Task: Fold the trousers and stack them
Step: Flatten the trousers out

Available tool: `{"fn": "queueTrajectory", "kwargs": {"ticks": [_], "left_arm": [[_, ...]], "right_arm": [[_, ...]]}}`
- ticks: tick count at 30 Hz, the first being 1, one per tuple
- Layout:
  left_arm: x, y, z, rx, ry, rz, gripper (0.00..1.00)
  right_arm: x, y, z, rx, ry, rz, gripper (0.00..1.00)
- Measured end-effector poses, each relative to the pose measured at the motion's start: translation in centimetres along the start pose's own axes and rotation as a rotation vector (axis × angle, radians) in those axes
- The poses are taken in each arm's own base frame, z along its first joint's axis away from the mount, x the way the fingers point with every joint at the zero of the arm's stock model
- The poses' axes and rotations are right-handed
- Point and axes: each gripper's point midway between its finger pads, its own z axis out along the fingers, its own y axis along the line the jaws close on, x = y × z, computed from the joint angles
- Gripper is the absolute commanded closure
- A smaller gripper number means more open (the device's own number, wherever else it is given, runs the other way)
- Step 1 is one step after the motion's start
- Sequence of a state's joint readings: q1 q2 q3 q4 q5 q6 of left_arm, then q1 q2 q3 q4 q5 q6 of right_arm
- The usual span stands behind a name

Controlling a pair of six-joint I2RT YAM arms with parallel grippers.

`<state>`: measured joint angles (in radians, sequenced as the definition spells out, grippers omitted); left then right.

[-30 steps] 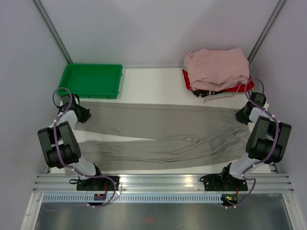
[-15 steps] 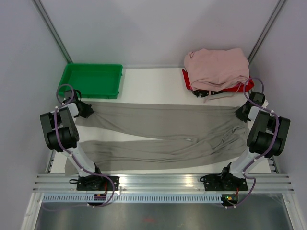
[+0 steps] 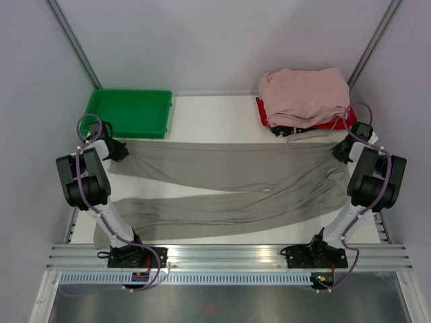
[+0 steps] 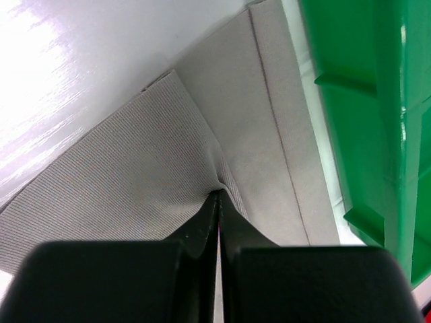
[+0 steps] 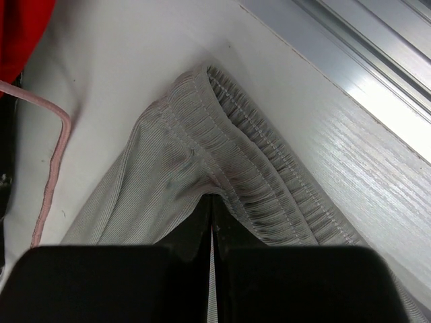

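Observation:
The taupe trousers lie spread across the white table, legs running left, waistband at the right. My left gripper is shut on the hem of the far leg, right beside the green tray. My right gripper is shut on the elastic waistband at the far right corner of the trousers. In both wrist views the black fingers are pressed together with fabric pinched at the tips. The near leg rests flat toward the front edge.
A green tray stands at the back left. A pile of pale pink garments sits on a red tray at the back right, a pink cord trailing from it. An aluminium rail runs along the front.
Both arms have moved away from me, dragging the far leg's hem and the waistband toward the back of the table. The trousers' far edge has shifted back and pulled straighter.

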<state>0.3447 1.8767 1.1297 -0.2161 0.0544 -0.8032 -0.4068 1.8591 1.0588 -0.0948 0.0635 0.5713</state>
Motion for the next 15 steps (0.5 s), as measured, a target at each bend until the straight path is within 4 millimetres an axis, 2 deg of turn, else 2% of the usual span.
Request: {"fn": "queueTrajectory", "kwargs": {"ticks": [2, 3, 5, 6, 7, 8, 9, 10, 12, 15], "left_arm": [[0.2, 0.2, -0.1, -0.011, 0.008, 0.000, 0.96], [0.2, 0.3, -0.1, -0.016, 0.012, 0.000, 0.94], [0.5, 0.7, -0.5, -0.031, 0.018, 0.004, 0.89], [0.5, 0.7, -0.9, -0.030, 0.015, 0.008, 0.80], [0.6, 0.8, -1.8, -0.032, 0.015, 0.016, 0.72], [0.5, 0.8, -2.8, -0.031, 0.007, 0.023, 0.63], [0.3, 0.6, -4.0, -0.019, -0.009, 0.032, 0.43], [-0.1, 0.3, -5.3, -0.007, -0.029, 0.044, 0.35], [-1.0, -0.2, -8.4, 0.013, -0.088, 0.050, 0.26], [-2.5, -0.7, -13.3, 0.044, -0.196, 0.038, 0.23]], "right_arm": [[-0.1, 0.0, 0.0, 0.005, 0.002, -0.007, 0.85], [0.0, 0.0, 0.0, 0.004, 0.004, -0.010, 0.72], [-0.1, 0.3, -0.3, -0.004, 0.005, -0.020, 0.58], [0.0, 0.3, -0.6, -0.006, 0.012, -0.030, 0.48], [0.1, 0.2, -0.7, -0.003, 0.015, -0.038, 0.43], [0.2, 0.1, -1.4, -0.002, 0.030, -0.046, 0.39], [0.3, 0.1, -2.0, -0.006, 0.039, -0.056, 0.33], [0.2, 0.2, -2.8, -0.015, 0.040, -0.065, 0.29], [-0.7, 1.0, -4.9, -0.053, 0.020, -0.086, 0.22], [-3.1, 2.4, -8.9, -0.119, -0.065, -0.110, 0.18]]}}
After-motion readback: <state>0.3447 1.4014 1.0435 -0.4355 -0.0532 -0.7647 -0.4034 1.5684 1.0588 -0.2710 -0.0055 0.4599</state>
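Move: The left hand's shut fingertips are on the trousers' far leg, whose far-left corner lies about 4 cm ahead and 5 cm left at table level; the green bin's middle is some 17 cm ahead and 3 cm right. The right hand's shut tips are on the waistband end, its far-right corner about 5 cm ahead and 4 cm right, the pink cloth pile about 22 cm ahead and 12 cm left, the rumpled patch roughly 9 cm back and 4 cm left. Upward and off the cloth go both hands, the left drawing back a little before it climbs about 12 cm, ending some 6 cm nearer its base. The right rises about 9 cm, easing slightly back and left and turning a little counter-clockwise. Both sets of fingers spread wide from shut as their tips come free of the trousers. ##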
